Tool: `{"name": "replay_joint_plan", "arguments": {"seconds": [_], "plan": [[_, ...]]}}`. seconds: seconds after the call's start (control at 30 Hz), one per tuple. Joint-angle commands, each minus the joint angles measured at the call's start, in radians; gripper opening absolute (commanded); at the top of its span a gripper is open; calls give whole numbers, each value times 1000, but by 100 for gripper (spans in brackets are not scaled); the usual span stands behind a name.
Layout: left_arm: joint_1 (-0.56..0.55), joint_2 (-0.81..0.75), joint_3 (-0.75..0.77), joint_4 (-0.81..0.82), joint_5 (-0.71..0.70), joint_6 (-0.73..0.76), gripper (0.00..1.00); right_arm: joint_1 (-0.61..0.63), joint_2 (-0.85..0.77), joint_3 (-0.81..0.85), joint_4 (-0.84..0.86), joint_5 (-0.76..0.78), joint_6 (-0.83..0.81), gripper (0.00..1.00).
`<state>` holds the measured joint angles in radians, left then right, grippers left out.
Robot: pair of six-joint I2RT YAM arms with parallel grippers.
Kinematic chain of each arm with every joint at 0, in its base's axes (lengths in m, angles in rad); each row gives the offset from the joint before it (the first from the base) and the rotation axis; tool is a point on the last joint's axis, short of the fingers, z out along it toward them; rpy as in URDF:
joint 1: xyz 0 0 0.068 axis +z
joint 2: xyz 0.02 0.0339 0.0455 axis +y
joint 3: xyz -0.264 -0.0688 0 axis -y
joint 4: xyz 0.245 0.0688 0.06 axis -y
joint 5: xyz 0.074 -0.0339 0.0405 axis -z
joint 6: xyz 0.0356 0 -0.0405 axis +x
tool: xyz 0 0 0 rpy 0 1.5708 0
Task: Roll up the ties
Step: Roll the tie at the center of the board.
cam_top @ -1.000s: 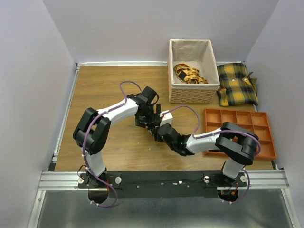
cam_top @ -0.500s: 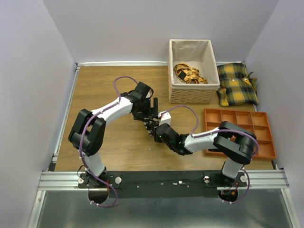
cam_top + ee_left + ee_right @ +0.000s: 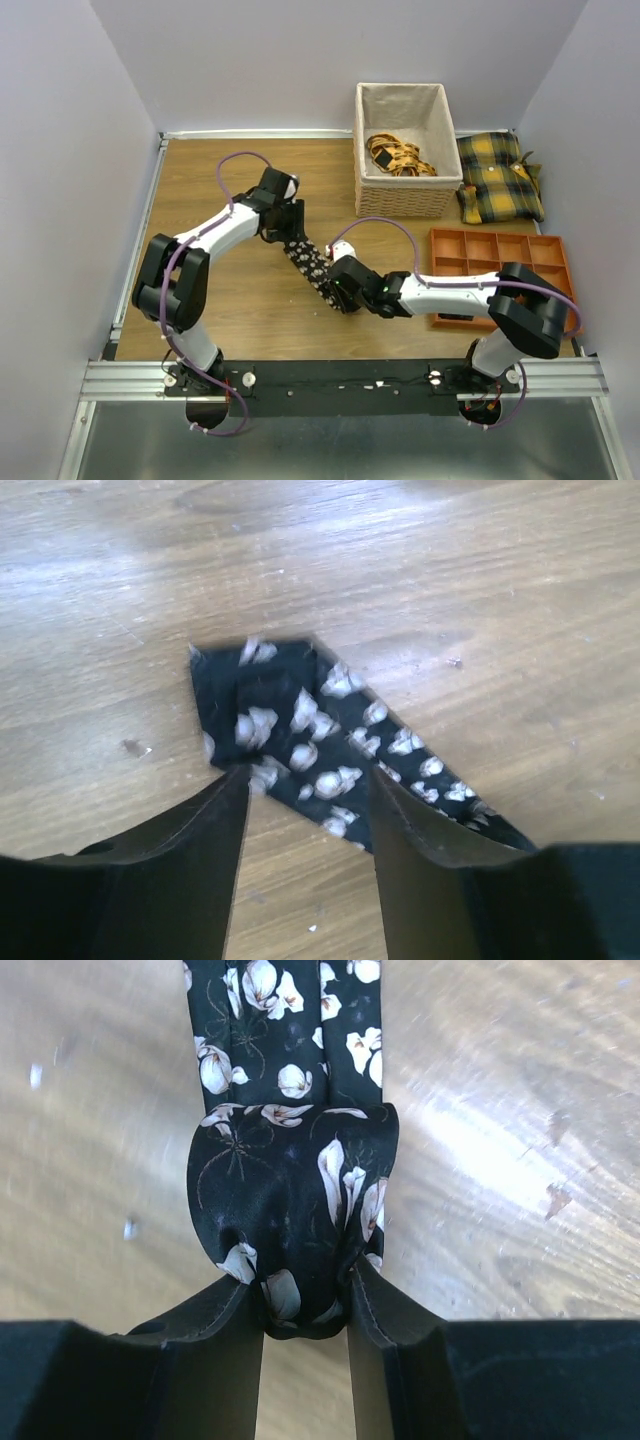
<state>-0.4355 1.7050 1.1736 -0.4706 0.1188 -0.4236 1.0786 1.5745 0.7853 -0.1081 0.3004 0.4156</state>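
One of the ties, black with pale flowers, lies as a slanted strip on the wooden table. Its pointed end lies flat just past my left gripper. That gripper is open, its tips reach over the tie's edge and bare wood shows between the jaws. In the top view the left gripper hovers over the strip's far end. At the near end, my right gripper is shut on a small rolled coil of the tie. The fabric is pinched between the right gripper's jaws, and the strip runs away from it.
A lined wicker basket holding yellow-and-black straps stands at the back right. Plaid cushions lie beside it. An orange compartment tray sits at the right, partly under the right arm. Walls close in the table.
My left gripper has drawn back up and to the left, away from the right gripper, and its jaws have narrowed. The tie now shows as a stretched strip between them.
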Motion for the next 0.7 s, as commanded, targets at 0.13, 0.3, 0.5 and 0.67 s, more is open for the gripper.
{"name": "replay_joint_plan", "arguments": {"seconds": [0.13, 0.3, 0.5, 0.67], "plan": [[190, -175, -129, -9, 818, 756, 62, -6, -54, -24, -137, -210, -199, 5], [82, -191, -49, -336, 796, 1455, 86, -12, -18, -9, -110, -296, -261, 6], [-77, -387, -329, 98, 867, 1185, 91, -28, -99, -17, -197, -287, -154, 7], [-123, -498, -532, 309, 872, 1199, 97, -26, -183, -72, -206, -247, -78, 7]]}}
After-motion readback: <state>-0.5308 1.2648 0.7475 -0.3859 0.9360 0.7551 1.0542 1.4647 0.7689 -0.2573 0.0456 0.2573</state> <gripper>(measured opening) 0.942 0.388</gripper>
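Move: The tie's rolled-up end, pinched in the right fingers, lies about 15 cm back from the left hand, 12 cm to its right and 5 cm lower. The flat free end is almost under the left hand, roughly 1 cm ahead, 2 cm left and 6 cm down. The right hand has the roll right at its fingertips; from that hand the basket stands some 28 cm ahead and 13 cm right. Lifting about 5 cm and then swinging back some 16 cm, drifting right towards the roll late on, the left hand turns clockwise by roughly 80 degrees as its fingers open wider. The right hand keeps its pinch on the roll, drawing back about 4 cm and turning it some 15 degrees counter-clockwise. ##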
